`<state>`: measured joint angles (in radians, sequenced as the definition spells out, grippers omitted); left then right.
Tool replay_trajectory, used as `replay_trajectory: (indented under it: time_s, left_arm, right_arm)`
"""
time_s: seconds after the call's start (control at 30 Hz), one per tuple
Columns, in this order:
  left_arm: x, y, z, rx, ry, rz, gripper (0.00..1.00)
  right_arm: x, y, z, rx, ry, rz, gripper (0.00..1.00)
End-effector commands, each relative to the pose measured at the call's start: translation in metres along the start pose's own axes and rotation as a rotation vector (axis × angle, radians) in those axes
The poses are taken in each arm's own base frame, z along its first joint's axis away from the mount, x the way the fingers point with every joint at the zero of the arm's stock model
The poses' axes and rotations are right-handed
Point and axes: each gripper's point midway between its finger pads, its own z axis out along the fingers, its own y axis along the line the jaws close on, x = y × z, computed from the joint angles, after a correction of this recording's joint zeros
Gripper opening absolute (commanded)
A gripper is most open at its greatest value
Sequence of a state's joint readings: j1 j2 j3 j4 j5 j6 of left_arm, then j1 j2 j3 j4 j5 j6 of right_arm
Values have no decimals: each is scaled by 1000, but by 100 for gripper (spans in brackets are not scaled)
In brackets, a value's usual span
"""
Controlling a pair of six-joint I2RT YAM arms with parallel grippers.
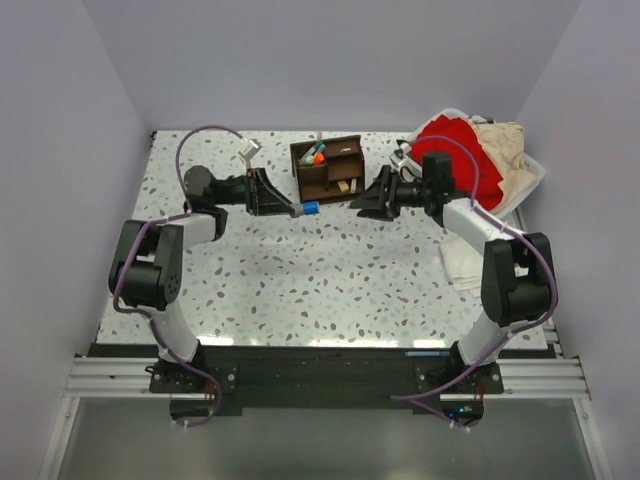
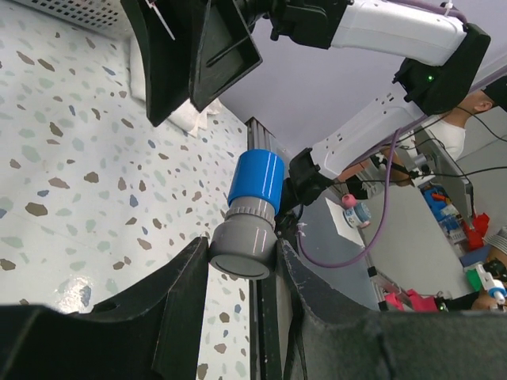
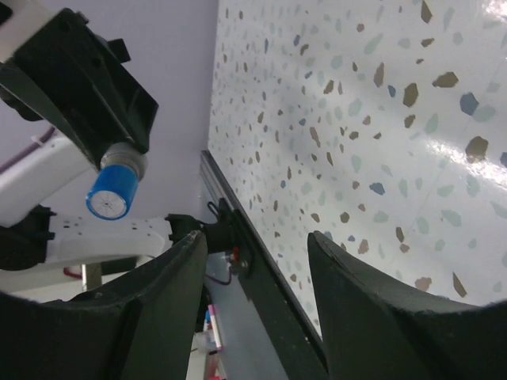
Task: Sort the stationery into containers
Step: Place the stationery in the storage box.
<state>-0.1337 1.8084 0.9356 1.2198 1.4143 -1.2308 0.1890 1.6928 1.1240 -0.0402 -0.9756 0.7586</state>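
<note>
My left gripper (image 1: pixel 296 210) is shut on the stubby blue-grey cylinder (image 1: pixel 309 208), holding it by its grey end just in front of the dark brown wooden organiser (image 1: pixel 327 168). In the left wrist view the cylinder (image 2: pixel 249 218) sits squeezed between my fingers, blue end pointing away. It also shows in the right wrist view (image 3: pixel 115 187). The organiser holds an orange-capped marker and a teal-tipped pen (image 1: pixel 314 153) in its back cubby and tan bits (image 1: pixel 345 185) in a front one. My right gripper (image 1: pixel 357 203) is open and empty, facing the left one, right of the organiser.
A white basket (image 1: pixel 531 170) of red and beige cloth stands at the back right. A white folded cloth (image 1: pixel 462 265) lies under the right arm.
</note>
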Motion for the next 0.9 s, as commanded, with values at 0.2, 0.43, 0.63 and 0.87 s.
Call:
replay_trajectory:
  time_s: [0.2, 0.43, 0.63, 0.87]
  left_arm:
    - [-13, 23, 4, 2, 2, 69, 0]
    - [-17, 30, 22, 33, 27, 87, 0]
    - [-15, 29, 29, 46, 34, 85, 0]
    - [-17, 31, 29, 47, 28, 89, 0]
  right_arm:
    - [-32, 82, -3, -177, -47, -67, 61]
    - [-20, 88, 15, -176, -8, -100, 61]
    - [-18, 81, 24, -158, 5, -121, 59]
    - [-11, 81, 32, -158, 34, -130, 58]
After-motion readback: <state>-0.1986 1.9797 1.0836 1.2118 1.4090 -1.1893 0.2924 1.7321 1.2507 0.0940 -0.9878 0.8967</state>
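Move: The blue-and-grey tube, still pinched by its grey end in the left fingers, sticks out about 3 cm to that hand's right, blue end first. From the right hand, open and empty, the tube lies about 12 cm to the left, some 3 cm back and 5 cm higher. The right gripper is about 15 cm right of the left hand, 3 cm farther out and 5 cm lower; the storage box stands 13 cm ahead of the left hand, 8 cm right and 15 cm below. The empty right hand climbs about 6 cm, then swings about 5 cm left towards the blue end of the tube, tilting slightly so its open fingers point less steeply down, and settles back about 1 cm lower with the fingers still apart. Meanwhile the left hand keeps its pinch on the grey end and carries the tube forward and down 2 to 3 cm, then about 3 cm right towards the right gripper, its wrist hardly turning. ##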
